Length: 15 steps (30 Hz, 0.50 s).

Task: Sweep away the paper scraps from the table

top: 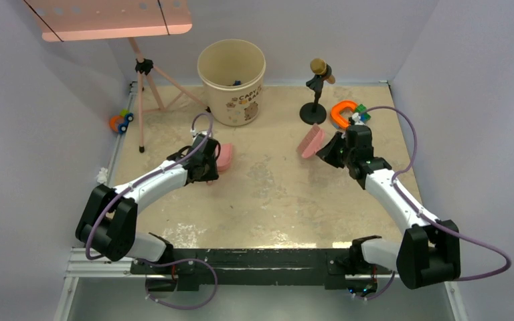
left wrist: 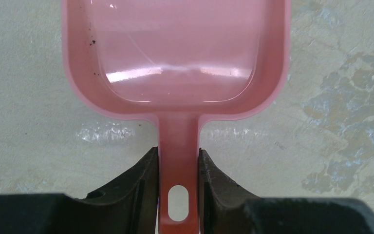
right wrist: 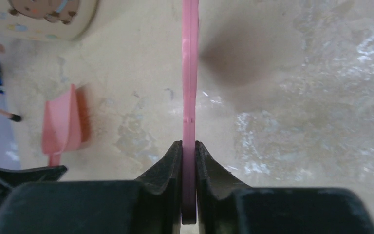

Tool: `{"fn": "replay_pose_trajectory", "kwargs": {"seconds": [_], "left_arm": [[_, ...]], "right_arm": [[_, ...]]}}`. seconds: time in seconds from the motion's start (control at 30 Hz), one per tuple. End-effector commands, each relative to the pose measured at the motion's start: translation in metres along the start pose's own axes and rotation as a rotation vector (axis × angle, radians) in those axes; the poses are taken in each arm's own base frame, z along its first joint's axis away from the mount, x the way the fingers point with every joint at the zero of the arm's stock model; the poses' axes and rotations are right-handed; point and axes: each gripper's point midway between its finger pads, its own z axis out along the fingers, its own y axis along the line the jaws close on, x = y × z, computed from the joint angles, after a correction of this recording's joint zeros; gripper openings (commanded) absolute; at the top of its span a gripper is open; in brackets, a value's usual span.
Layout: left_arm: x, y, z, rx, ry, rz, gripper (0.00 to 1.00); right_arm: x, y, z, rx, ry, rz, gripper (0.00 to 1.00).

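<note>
My left gripper [top: 209,164] [left wrist: 177,153] is shut on the handle of a pink dustpan [top: 224,157] [left wrist: 175,53], which lies left of centre on the table [top: 268,194]. The pan holds only a few dark specks. My right gripper [top: 334,150] [right wrist: 189,145] is shut on a flat pink sweeper [top: 311,142] [right wrist: 190,73], seen edge-on in the right wrist view, which also shows the dustpan [right wrist: 63,126] at the left. I see no paper scraps on the tabletop. A dark blue bit [top: 235,83] shows inside the bucket, and a white wad [top: 102,175] lies outside the left frame.
A cream bucket [top: 231,80] [right wrist: 44,17] stands at the back centre. A gold-topped microphone on a black stand and an orange horseshoe toy [top: 343,114] sit at the back right. A pink tripod [top: 144,73] and an orange-blue toy [top: 120,122] stand at the back left.
</note>
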Motion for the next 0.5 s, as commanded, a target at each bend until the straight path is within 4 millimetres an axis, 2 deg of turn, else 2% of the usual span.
{"fn": "replay_pose_trajectory", "kwargs": {"seconds": [0.0,0.07,0.13,0.17,0.3,0.47], "left_arm": [[-0.041,-0.013,-0.004,0.010,-0.091,0.005,0.00],[-0.042,-0.014,-0.004,0.007,-0.086,0.012,0.00],[-0.041,-0.013,-0.005,0.007,-0.086,0.017,0.00],[-0.041,-0.012,-0.005,0.008,-0.088,0.017,0.00],[-0.040,-0.009,-0.006,0.003,-0.100,0.024,0.00],[-0.042,-0.013,-0.003,0.017,-0.104,0.032,0.00]], "right_arm": [[-0.027,0.042,0.000,-0.297,0.012,0.079,0.22],[-0.033,0.045,0.003,-0.343,0.022,0.107,0.38],[-0.037,0.044,0.004,-0.328,0.032,0.092,0.80],[-0.037,0.039,0.004,-0.302,0.033,0.065,0.86],[-0.055,0.019,-0.008,-0.171,-0.070,-0.018,0.92],[-0.071,0.006,-0.036,-0.084,-0.179,-0.108,0.95]]}}
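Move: The right hand still holds the pink brush by its handle, the head about 6 cm ahead, 3 cm left and a little below. The bare table spot for it is roughly 12 cm down, 3 cm ahead and 3 cm left. The black stand is 18 cm straight ahead, the orange toy 17 cm ahead and 9 cm right, the dustpan 3 cm ahead and 25 cm left. From the left hand the brush is about 26 cm right and 9 cm ahead. The right fingers let go of the brush handle, spreading from nearly shut to almost fully open over the bare table, while the hand eases some 2.5 cm forward and rolls about 10 degrees, left side up. Then it lifts about 3 cm, drifting slightly right and partly undoing the roll. The left hand keeps its grip on the dustpan handle and goes about 2 cm forward and 1 cm up, then stays. ##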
